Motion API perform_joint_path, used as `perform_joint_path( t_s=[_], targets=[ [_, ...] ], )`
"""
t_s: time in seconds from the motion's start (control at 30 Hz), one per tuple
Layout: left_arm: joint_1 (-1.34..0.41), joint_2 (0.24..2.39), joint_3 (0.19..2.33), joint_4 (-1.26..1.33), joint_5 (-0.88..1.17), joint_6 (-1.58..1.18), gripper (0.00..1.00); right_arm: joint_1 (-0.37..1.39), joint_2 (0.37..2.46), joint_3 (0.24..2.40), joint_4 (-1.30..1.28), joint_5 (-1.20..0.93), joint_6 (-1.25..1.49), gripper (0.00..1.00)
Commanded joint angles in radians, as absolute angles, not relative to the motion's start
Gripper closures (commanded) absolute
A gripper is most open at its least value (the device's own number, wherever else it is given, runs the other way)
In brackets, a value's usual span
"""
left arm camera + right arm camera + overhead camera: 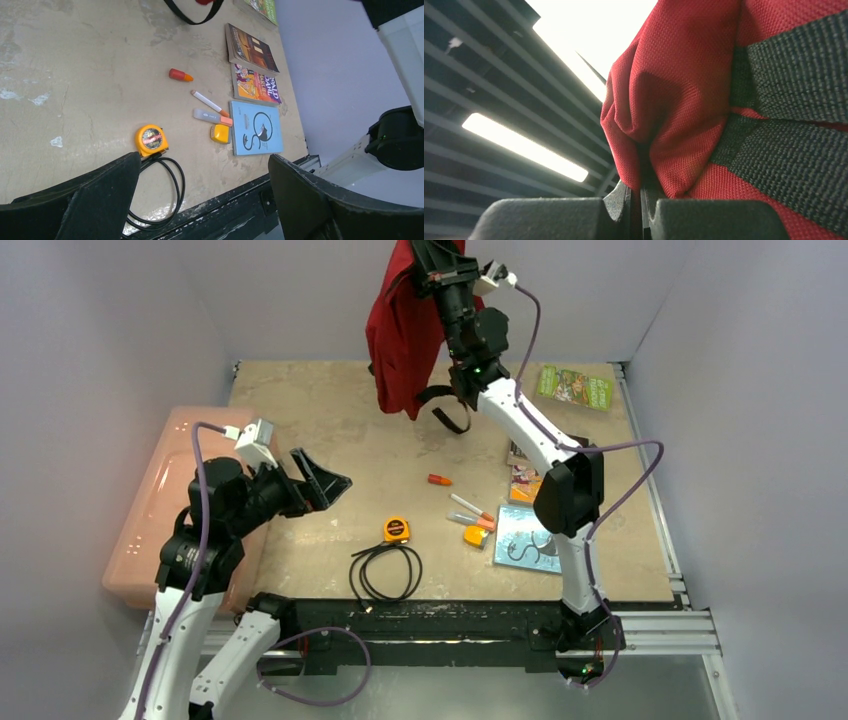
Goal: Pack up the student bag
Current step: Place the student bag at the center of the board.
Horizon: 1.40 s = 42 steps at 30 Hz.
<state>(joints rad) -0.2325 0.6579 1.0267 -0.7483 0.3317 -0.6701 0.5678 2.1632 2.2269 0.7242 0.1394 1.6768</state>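
The student bag [400,330], dark red fabric with black webbing, hangs in the air over the far middle of the table, and a black strap loop [445,410] dangles below it. My right gripper [428,254] is raised high at the top edge of the top view. In the right wrist view it [640,210] is shut on a fold of the bag's red fabric [674,100]. My left gripper [335,485] hovers open and holds nothing over the table's left side, and in the top view it [204,160] is well behind the front edge.
A pale pink plastic box [170,500] stands at the left. On the table lie a yellow tape measure [396,530], a coiled black cable [385,570], an orange marker [439,480], a white pen [470,507], a blue book [527,538], more books [522,480] and a green book [575,387].
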Motion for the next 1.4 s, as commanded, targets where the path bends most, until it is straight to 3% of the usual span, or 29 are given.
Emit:
perform_joint_path(
  t_s=[0.0,0.23,0.43,0.77,0.9,1.37],
  targets=[
    [-0.238,0.64,1.025,-0.7,0.333,-0.693,0.01,0.572,2.132,1.97,0.915,0.186,1.668,1.0],
    [-0.238,0.667,1.032,-0.678,0.369,-0.703,0.0,0.579,2.127,1.741,0.948,0.178,1.515,1.0],
    [-0.238,0.777,1.169,-0.653,0.385,-0.68,0.0,0.606,2.056,1.642,0.897,0.132,1.399,1.0],
    [-0.183,1.284,1.866,-0.76,0.306,-0.613,0.0,0.629,1.982,1.541,0.836,0.05,1.272,1.0],
    [-0.185,1.474,2.05,-0.753,0.306,-0.586,0.0,0.642,1.967,1.488,0.841,0.003,1.205,1.0],
    [-0.261,1.878,2.193,-0.588,0.186,-0.526,0.0,0.679,1.826,1.296,0.802,-0.016,1.0,1.0]
  ],
)
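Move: The right hand holds the bag high up; the centre of the board lies roughly 12 cm back from it, 1 cm to its right and 57 cm below. The red marker lies almost at that centre, and the tape measure about 24 cm back and 6 cm left of the right hand, equally low. From the open left hand, the hanging bag's middle is some 28 cm ahead, 18 cm right and 8 cm higher. Still pinching the bag's folded top by its straps, the right hand lowers it about 25 cm towards the board, first swinging forward, then drawing back and left while rolling some 45 degrees, left side down. The open left hand arcs up and forward, then down, ending about 30 cm farther out, close beside the bag's zipped side, fingers still wide. ##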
